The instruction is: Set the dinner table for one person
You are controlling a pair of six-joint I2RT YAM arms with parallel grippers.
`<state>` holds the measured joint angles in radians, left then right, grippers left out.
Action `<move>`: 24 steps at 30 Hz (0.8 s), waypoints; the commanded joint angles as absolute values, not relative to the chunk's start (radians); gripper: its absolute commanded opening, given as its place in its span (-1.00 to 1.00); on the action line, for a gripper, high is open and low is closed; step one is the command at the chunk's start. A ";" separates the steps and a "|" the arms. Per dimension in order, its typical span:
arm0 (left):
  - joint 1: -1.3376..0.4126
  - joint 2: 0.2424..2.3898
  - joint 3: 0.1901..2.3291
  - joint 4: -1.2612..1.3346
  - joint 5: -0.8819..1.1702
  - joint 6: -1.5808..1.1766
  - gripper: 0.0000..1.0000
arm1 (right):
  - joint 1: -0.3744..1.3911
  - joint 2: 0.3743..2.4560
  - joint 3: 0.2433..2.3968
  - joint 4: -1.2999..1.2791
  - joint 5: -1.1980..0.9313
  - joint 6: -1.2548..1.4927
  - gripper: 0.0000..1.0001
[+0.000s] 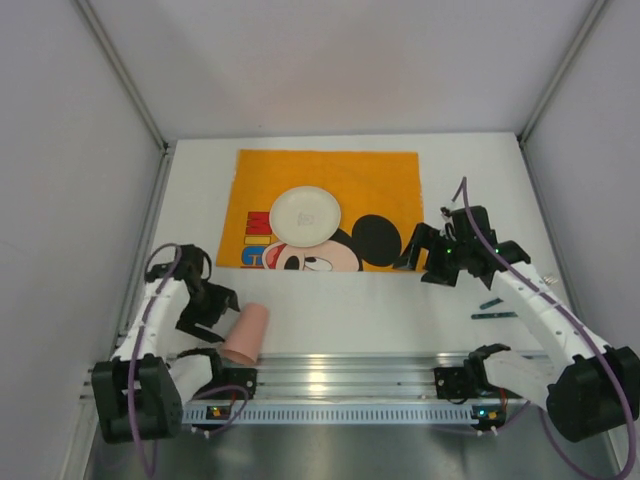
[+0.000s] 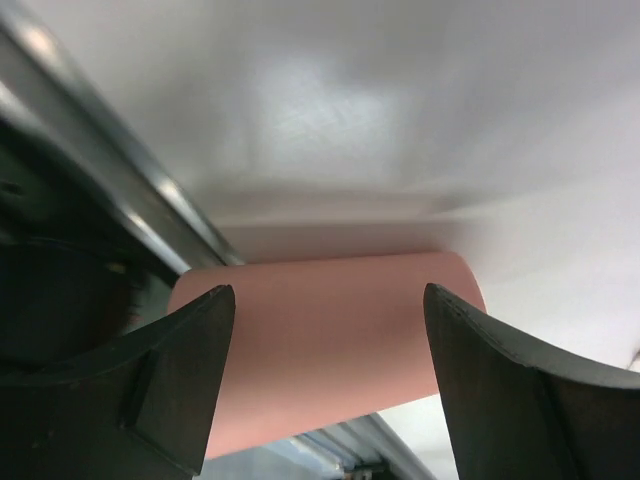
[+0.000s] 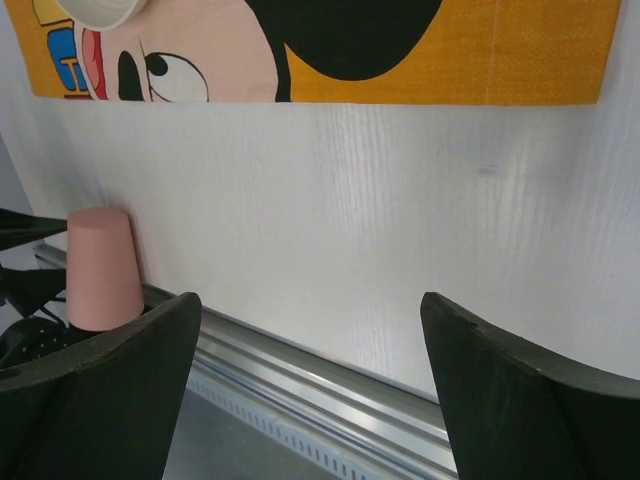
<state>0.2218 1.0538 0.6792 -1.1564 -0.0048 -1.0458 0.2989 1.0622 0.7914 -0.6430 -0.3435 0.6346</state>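
Observation:
A pink cup (image 1: 246, 335) lies on its side on the white dinner table (image 1: 350, 310), against the silver front rail. My left gripper (image 1: 213, 311) is open just left of it. In the left wrist view the cup (image 2: 320, 340) fills the gap between the spread fingers (image 2: 190, 380), and no grip shows. My right gripper (image 1: 420, 262) hangs open and empty over the table by the placemat's lower right corner. A white plate (image 1: 305, 215) rests on the orange cartoon-mouse placemat (image 1: 390, 180). From the right wrist view the cup (image 3: 100, 270) shows far left, beyond the open right gripper (image 3: 310, 300).
Two small dark utensils (image 1: 494, 309) lie on the table at the right, beside the right arm. The silver rail (image 1: 340, 370) runs along the near edge. White walls close in the left, right and back sides.

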 commanded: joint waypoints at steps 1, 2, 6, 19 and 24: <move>-0.027 1.038 0.601 -0.919 0.158 -1.362 0.62 | 0.279 1.042 0.795 -0.649 -0.379 0.606 0.82; -0.100 1.045 0.586 -0.832 0.175 -1.437 0.63 | 0.281 1.039 0.793 -0.649 -0.380 0.607 0.82; -0.444 1.225 0.663 -0.447 0.187 -1.629 0.63 | 0.281 1.034 0.790 -0.643 -0.405 0.614 0.82; -0.554 1.537 1.221 -0.636 0.009 -1.329 0.67 | 0.850 0.965 0.945 -0.692 -0.399 0.632 0.90; -0.418 1.448 1.220 -0.796 -0.043 -1.168 0.67 | 1.262 1.157 1.075 -0.724 -0.071 0.710 0.90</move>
<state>-0.4988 1.5379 1.2022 -0.6594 0.0257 -1.3037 1.0950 1.0386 0.9676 -0.6880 -0.2932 0.6525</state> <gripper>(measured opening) 0.834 0.948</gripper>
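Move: The pink cup lies on its side by the near table edge, about 6 cm to the left hand's right, 3 cm nearer the base and 3 cm below it. The plate is some 27 cm ahead of that hand and 22 cm to its right. From the right hand the cup is roughly 45 cm to the left, 14 cm back and 10 cm below; the plate is about 16 cm ahead of it and 29 cm to its left. Rightward and fast, dipping slightly, the open left hand goes on shoving the cup with the outside of its fingers, then comes away, sweeping forward and up, its fingertips tilting forward, and ends easing back left near the plate. After a short hold the open right hand swings back and left some 20 cm, rising and turning about 40 degrees counter-clockwise, towards the cup. ##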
